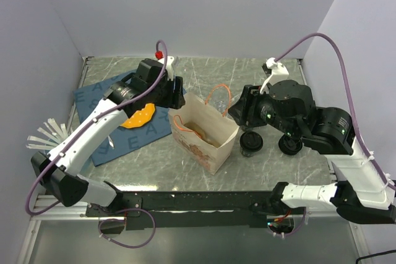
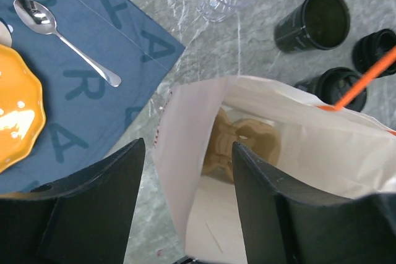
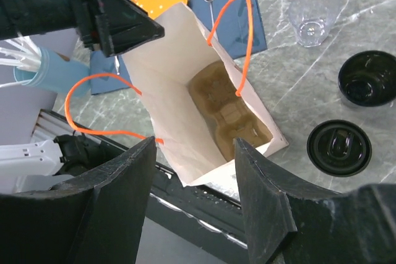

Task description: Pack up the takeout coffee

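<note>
A white paper bag (image 1: 204, 131) with orange handles stands open mid-table. The brown pulp tray (image 3: 229, 112) lies in its bottom and also shows in the left wrist view (image 2: 241, 143). A dark lidded cup (image 1: 251, 142) stands right of the bag (image 3: 339, 146) (image 2: 331, 88). A second black round piece (image 1: 291, 144) (image 3: 369, 78) lies beside it; I cannot tell whether it is a cup or a lid. My left gripper (image 1: 175, 94) (image 2: 185, 196) is open, straddling the bag's back-left wall. My right gripper (image 1: 237, 114) (image 3: 195, 202) is open and empty above the bag's right end.
A blue placemat (image 1: 102, 100) at left carries an orange plate (image 2: 15, 109) and a spoon (image 2: 62, 35). A clear plastic cup (image 3: 312, 13) and a dark open-topped cup (image 2: 312, 21) stand behind the bag. A blue cup of white sticks (image 3: 43, 66) stands at far left.
</note>
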`<state>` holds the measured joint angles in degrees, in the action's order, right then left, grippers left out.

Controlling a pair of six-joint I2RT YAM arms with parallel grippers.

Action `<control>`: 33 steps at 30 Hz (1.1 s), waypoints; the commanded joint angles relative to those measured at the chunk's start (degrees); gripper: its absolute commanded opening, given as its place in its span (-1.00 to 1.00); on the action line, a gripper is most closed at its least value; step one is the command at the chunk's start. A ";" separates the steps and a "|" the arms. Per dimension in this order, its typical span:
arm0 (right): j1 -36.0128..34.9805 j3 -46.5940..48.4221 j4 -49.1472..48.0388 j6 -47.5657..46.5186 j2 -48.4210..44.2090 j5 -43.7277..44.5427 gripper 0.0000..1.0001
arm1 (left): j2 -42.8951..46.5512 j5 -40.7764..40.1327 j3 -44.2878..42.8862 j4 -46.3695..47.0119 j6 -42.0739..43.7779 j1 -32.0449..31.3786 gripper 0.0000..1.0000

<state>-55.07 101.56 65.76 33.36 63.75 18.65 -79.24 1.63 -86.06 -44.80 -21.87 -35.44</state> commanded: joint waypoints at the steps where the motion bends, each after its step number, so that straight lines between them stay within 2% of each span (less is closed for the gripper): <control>1: 0.40 -1.45 0.16 1.88 -2.57 1.82 0.23 | -1.53 -0.48 -2.18 1.73 4.81 0.11 0.25; 5: 0.40 -2.50 0.34 2.49 -3.10 1.65 0.23 | -3.37 -0.92 -2.79 1.55 6.48 0.11 0.18; 11: 0.40 -2.94 1.04 2.06 -2.84 1.21 0.23 | -4.69 -1.01 -4.11 3.57 6.57 0.11 0.19; 14: 0.58 -3.12 1.13 1.88 -2.93 1.12 0.23 | -5.83 -0.66 -5.34 3.93 7.01 0.11 0.12; 15: 0.66 -3.21 1.22 1.88 -2.93 1.12 0.23 | -6.36 -0.57 -6.04 3.67 7.19 0.11 0.07; 16: 0.66 -3.38 1.13 1.88 -3.01 1.03 0.23 | -6.54 -0.57 -6.31 3.14 7.28 0.11 -0.12; 18: 1.10 -3.91 1.74 2.32 -2.84 0.77 0.23 | -6.54 -1.19 -6.49 2.61 7.10 0.11 -0.36; 19: 1.36 -3.91 2.61 2.84 -2.32 0.77 0.23 | -6.28 -1.45 -6.40 2.17 6.84 0.11 -0.61; 22: 3.03 -3.47 6.64 6.26 -0.12 0.95 0.23 | -4.35 -1.45 -5.70 1.29 4.39 0.11 -0.91; 25: 4.97 -4.08 8.86 9.96 1.64 0.42 0.23 | -0.75 -3.47 -3.07 1.38 -1.32 0.11 -0.98; 30: 7.95 -6.90 6.14 9.97 3.13 -4.50 0.23 | 8.04 -2.07 6.07 5.49 -12.29 0.02 -0.98; 33: 8.83 -8.48 4.82 9.61 4.45 -5.12 0.23 | 12.17 -1.20 9.85 8.04 -15.13 0.02 -0.98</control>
<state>-47.53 94.35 72.29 41.80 67.35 15.11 -72.82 -0.32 -79.50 -42.41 -29.04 -35.44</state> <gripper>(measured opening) 0.616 0.021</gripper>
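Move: Between the left hand's open fingers runs the bag's left rim, about 2 cm ahead, 1 cm right and 2 cm below; from that hand the spoon lies some 14 cm ahead and 5 cm left, the yellow plate 10 ahead and 16 left, both about 27 down. The bag's right rim is almost straight beneath the right hand, about 14 cm down; the lidded cup stands roughly 7 cm ahead, 9 cm right and 35 cm below that hand. Sinking a couple of centimetres and edging forward with one finger outside the bag and one inside, the left hand shuts on the left rim, then, keeping its pinch, draws it back about 4 cm and a little left. The right hand comes down some 8 cm towards the right rim, mostly late, its open fingers tipping about 15 degrees downward. ##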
